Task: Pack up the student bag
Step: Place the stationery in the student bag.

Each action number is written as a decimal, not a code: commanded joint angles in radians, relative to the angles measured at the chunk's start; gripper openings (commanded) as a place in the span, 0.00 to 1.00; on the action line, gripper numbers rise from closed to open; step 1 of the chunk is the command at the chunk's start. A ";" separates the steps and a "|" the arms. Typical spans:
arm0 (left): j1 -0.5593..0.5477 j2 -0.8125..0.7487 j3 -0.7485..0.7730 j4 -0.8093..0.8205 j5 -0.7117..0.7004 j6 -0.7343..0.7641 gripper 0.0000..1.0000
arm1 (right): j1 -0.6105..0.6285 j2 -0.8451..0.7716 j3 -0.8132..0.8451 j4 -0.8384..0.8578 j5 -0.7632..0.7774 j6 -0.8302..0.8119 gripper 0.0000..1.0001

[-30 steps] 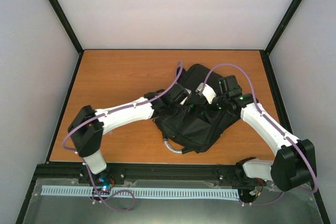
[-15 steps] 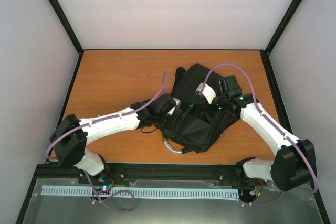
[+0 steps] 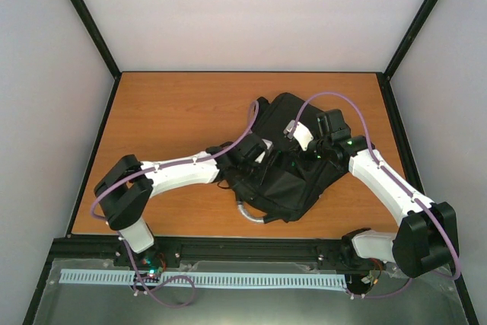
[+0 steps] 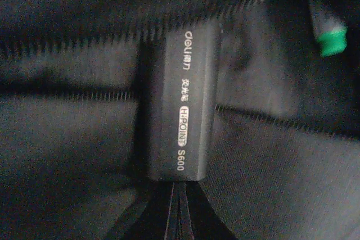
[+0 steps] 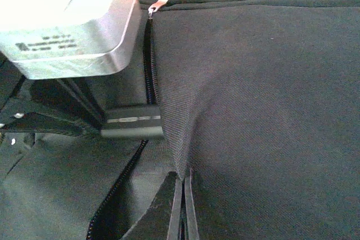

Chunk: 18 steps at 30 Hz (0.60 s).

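The student bag (image 3: 293,188), a big black fabric backpack, lies right of the table's middle with its zip (image 5: 149,66) open. My right gripper (image 5: 183,206) is shut on a fold of the bag's upper flap (image 5: 253,94) and holds it up; from above it sits at the opening (image 3: 288,154). My left gripper (image 4: 178,212) reaches into the opening (image 3: 262,159), its jaws shut with nothing between them. Their tips meet the near end of a dark highlighter (image 4: 183,99) lying inside the bag. A green-capped pen (image 4: 331,37) lies deeper in.
The bag's grey loop handle (image 3: 251,215) sticks out toward the near edge. The wooden table (image 3: 167,112) is enclosed by white walls with black corner posts. In the right wrist view the left wrist's silver camera body (image 5: 67,26) hangs just above the highlighter (image 5: 132,125).
The left arm pulled back toward the near left, then came forward again to the bag's opening. The right arm and the lifted flap stayed put.
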 commanded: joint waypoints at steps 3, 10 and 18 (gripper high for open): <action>-0.004 0.058 0.096 0.127 -0.072 0.024 0.01 | 0.011 -0.014 0.010 0.017 -0.034 -0.003 0.03; 0.000 0.115 0.127 0.218 -0.169 -0.023 0.01 | 0.010 -0.012 0.010 0.017 -0.033 -0.004 0.03; 0.000 0.121 0.075 0.324 -0.157 -0.069 0.01 | 0.009 -0.011 0.010 0.016 -0.031 -0.003 0.03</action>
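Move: Just beyond the shut left fingertips lies the black highlighter, its near end at the tips, its middle about 4 cm ahead, 3 cm right and 1 cm lower. The bag flap's edge, pinched by the right hand, is roughly 6 cm ahead, 10 cm right and 5 cm above the left hand; a green-tipped pen lies some 2 cm ahead, 8 cm right and 3 cm lower. From the right hand the highlighter is about 2 cm back, 7 cm left and 6 cm below. Sliding in under the flap, the left hand drives forward about 6 cm and some 4 cm to the right, rising slightly, its shut fingertips pushing at the highlighter's near end to send it deeper into the bag. The fingers tilt forward by roughly 10 degrees with a slight counter-clockwise turn. The right hand stays put and keeps the flap pinched up. ##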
